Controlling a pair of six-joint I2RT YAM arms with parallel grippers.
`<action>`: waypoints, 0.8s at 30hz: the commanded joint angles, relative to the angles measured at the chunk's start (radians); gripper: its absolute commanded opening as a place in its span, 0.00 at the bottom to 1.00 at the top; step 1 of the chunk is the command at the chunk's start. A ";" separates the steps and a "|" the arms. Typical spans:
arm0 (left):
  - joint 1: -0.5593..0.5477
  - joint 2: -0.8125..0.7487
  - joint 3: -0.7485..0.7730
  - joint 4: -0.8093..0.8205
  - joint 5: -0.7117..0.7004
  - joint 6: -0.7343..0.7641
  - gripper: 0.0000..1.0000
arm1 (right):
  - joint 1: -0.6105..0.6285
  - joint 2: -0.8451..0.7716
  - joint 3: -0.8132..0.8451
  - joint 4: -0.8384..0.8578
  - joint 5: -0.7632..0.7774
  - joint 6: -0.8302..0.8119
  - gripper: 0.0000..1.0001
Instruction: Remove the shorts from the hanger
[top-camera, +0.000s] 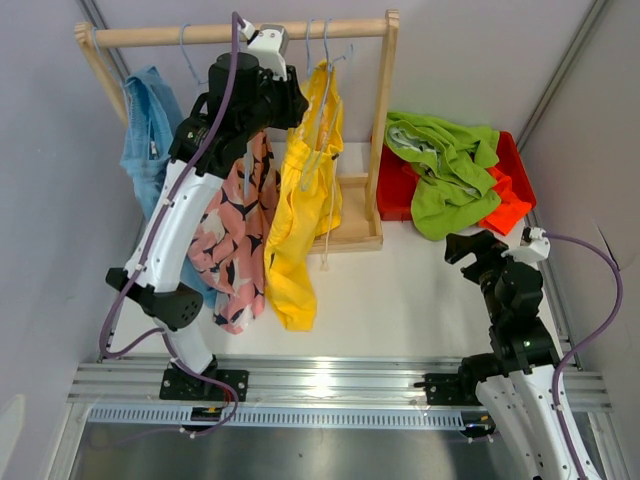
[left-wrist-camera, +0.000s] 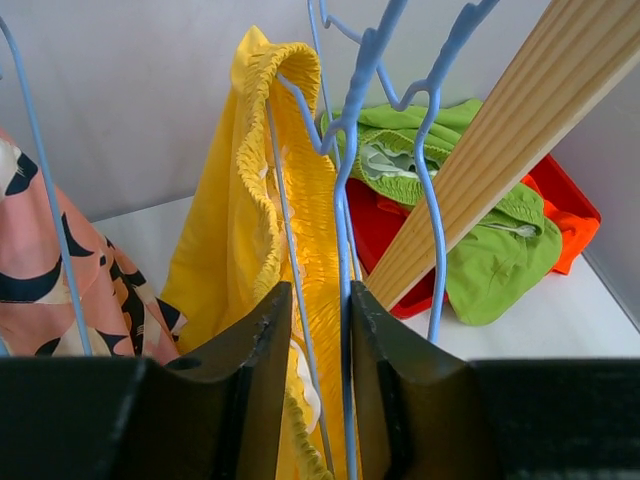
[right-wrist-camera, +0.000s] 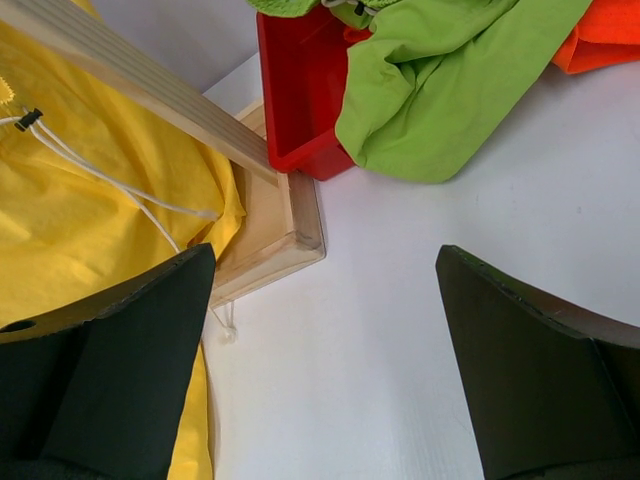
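Yellow shorts hang on a blue wire hanger from the wooden rod. My left gripper is up at the yellow waistband, its jaws nearly together with the hanger wires between them. Pink shorts with a navy print hang beside it, and light blue shorts hang at the far left. Lime green shorts and orange shorts lie in the red bin. My right gripper is open and empty, well above the table near the bin.
The rack's wooden post and its base stand between the yellow shorts and the red bin. One empty blue hanger hangs by the post. Grey walls close in on the left and back.
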 joint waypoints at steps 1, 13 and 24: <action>0.009 0.008 0.015 0.032 0.017 -0.012 0.33 | 0.003 -0.016 -0.007 0.021 0.029 -0.017 0.99; 0.009 0.054 0.038 0.012 0.004 -0.006 0.00 | -0.011 -0.037 -0.016 0.005 0.034 -0.028 1.00; 0.009 -0.045 0.189 -0.032 -0.044 0.048 0.00 | -0.017 -0.031 -0.007 0.050 0.005 -0.035 0.99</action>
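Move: The near wire of the yellow shorts' hanger already runs down between the left hand's half-open fingers, about 1 cm ahead and 1 cm right; the yellow shorts' middle is some 6 cm ahead, 3 cm right and 20 cm below. An empty hanger stands roughly 5 cm ahead, 6 cm right, level; the pink shorts about 3 cm ahead, 12 cm left, 20 cm down. From the right hand, that wire is some 18 cm ahead, 33 cm left, 20 cm up. With its fingers around the near wire of the yellow shorts' hanger just under the neck, the left hand eases about 2 cm down, with a little forward and right, while the fingers close from half open and pinch the wire between their tips. Keeping that pinch, it pauses briefly, then turns back upward, some 2.5 cm up with a slight draw back and left, to bear the hanger up towards the bar. ##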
